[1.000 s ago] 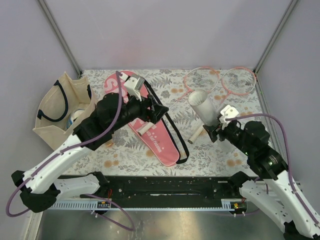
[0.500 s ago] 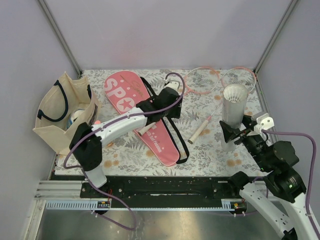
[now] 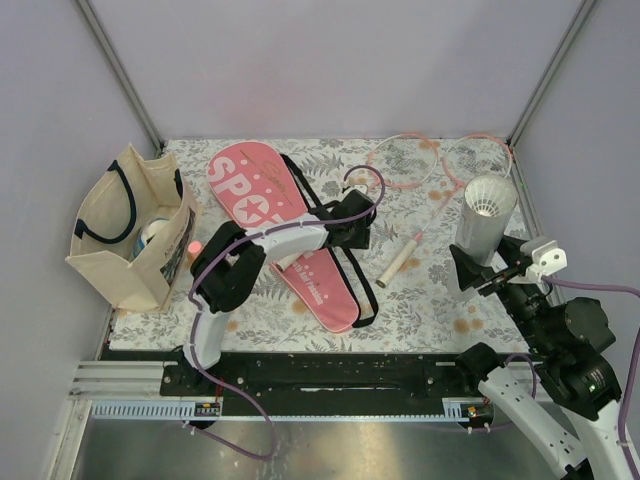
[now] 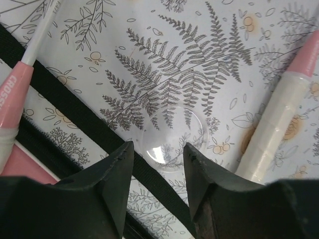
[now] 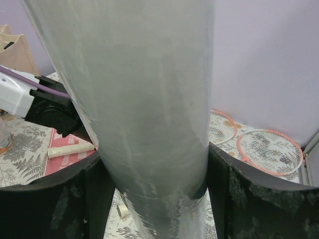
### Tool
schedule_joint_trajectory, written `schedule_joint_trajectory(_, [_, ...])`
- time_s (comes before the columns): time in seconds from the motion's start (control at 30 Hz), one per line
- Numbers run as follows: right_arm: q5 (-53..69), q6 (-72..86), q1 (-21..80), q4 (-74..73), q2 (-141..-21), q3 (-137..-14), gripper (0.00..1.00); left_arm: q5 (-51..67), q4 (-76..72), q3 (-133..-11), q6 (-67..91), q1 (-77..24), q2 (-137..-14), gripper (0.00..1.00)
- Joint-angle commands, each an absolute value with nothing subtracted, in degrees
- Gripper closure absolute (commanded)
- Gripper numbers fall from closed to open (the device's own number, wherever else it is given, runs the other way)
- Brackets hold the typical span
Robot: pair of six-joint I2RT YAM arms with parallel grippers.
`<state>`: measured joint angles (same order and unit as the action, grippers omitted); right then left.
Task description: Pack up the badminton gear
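Observation:
My right gripper [image 3: 482,268] is shut on the lower part of the long white tube [image 3: 484,222] and holds it upright at the right of the table; the tube [image 5: 149,99] fills the right wrist view between the fingers. My left gripper [image 4: 157,147] hangs low over the cloth with its jaws apart, and a small clear lid [image 4: 172,142] lies just ahead of them. A black strap [image 4: 75,129] runs under the left finger. The pink cover [image 3: 265,195] lies flat. Two pink racket heads [image 3: 405,160] [image 3: 478,158] rest at the back right, with one handle [image 3: 398,262] nearby.
A beige tote bag [image 3: 130,225] stands at the left edge with a small orange bottle [image 3: 190,247] beside it. Grey walls close in the back and both sides. A second racket handle [image 4: 12,99] lies beside the strap.
My left arm swung right and down to the cloth beside the strap, and its jaws narrowed. My right arm stood the tube upright and drew it right and up.

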<state>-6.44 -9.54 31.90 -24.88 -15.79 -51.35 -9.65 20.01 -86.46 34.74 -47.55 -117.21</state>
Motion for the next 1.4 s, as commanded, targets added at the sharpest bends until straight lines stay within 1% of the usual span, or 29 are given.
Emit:
schedule_joint_trajectory(0.0, [-6.2, -10.7, 32.3, -20.9, -14.5, -54.1, 0.48, -9.1, 18.1, -90.2, 35.9, -47.1, -119.0, 0.53])
schedule_joint_trajectory(0.23, [-5.7, -10.5, 32.3, -20.7, -14.2, -53.4, 0.48, -8.2, 19.9, -91.3, 35.5, -46.8, -123.2, 0.58])
schedule_joint_trajectory(0.4, [-5.8, -10.7, 32.3, -20.5, -14.3, -53.2, 0.48, -7.6, 19.7, -91.1, 36.0, -46.8, -124.2, 0.65])
schedule_joint_trajectory(0.47, [-5.5, -10.7, 32.3, -20.5, -14.6, -53.1, 0.48, -7.3, 19.8, -91.1, 36.0, -46.6, -124.4, 0.72])
schedule_joint_trajectory(0.53, [-5.4, -10.6, 32.3, -20.4, -14.4, -52.9, 0.48, -6.9, 19.5, -90.7, 36.0, -46.8, -124.1, 0.85])
schedule_joint_trajectory(0.63, [-5.3, -10.5, 32.3, -20.4, -14.5, -52.5, 0.48, -6.1, 19.2, -90.2, 35.9, -46.7, -122.8, 1.00])
schedule_joint_trajectory(0.8, [-4.6, -9.9, 32.3, -20.0, -15.2, -50.2, 0.46, -4.6, 18.5, -88.4, 35.4, -46.6, -116.2, 1.00])
schedule_joint_trajectory(0.97, [1.5, -10.1, 32.3, -20.2, -16.2, -46.6, 0.46, -2.9, 17.0, -85.5, 35.7, -45.7, -106.8, 1.00])
schedule_joint_trajectory(1.2, [3.7, -13.4, 32.3, -18.6, -16.4, -41.7, 0.46, -0.6, 16.2, -78.9, 35.0, -43.0, -92.4, 1.00])
schedule_joint_trajectory(1.3, [6.7, -16.8, 32.3, -19.1, -17.7, -40.5, 0.46, 5.3, 12.7, -73.8, 37.5, -39.8, -86.0, 1.00])
schedule_joint_trajectory(1.37, [10.3, -19.7, 32.3, -19.6, -18.7, -40.3, 0.44, 11.8, 9.2, -70.2, 40.2, -37.2, -81.4, 1.00])
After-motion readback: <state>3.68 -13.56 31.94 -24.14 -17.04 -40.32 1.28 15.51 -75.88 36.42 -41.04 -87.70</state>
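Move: The clear round lid lies flat on the table about 4 cm below the left fingers, 2 cm ahead and 2 cm to the right. One racket grip lies some 10 cm right of this hand, level with it; the other about 16 cm left and 3 cm ahead. From the right hand, high up and still holding the shuttlecock tube, the lid is about 18 cm ahead, 20 cm left and 36 cm below. Left hand sinks, pinches the clear lid's rim and lifts some 20 cm; right lowers its held tube 8 cm. ##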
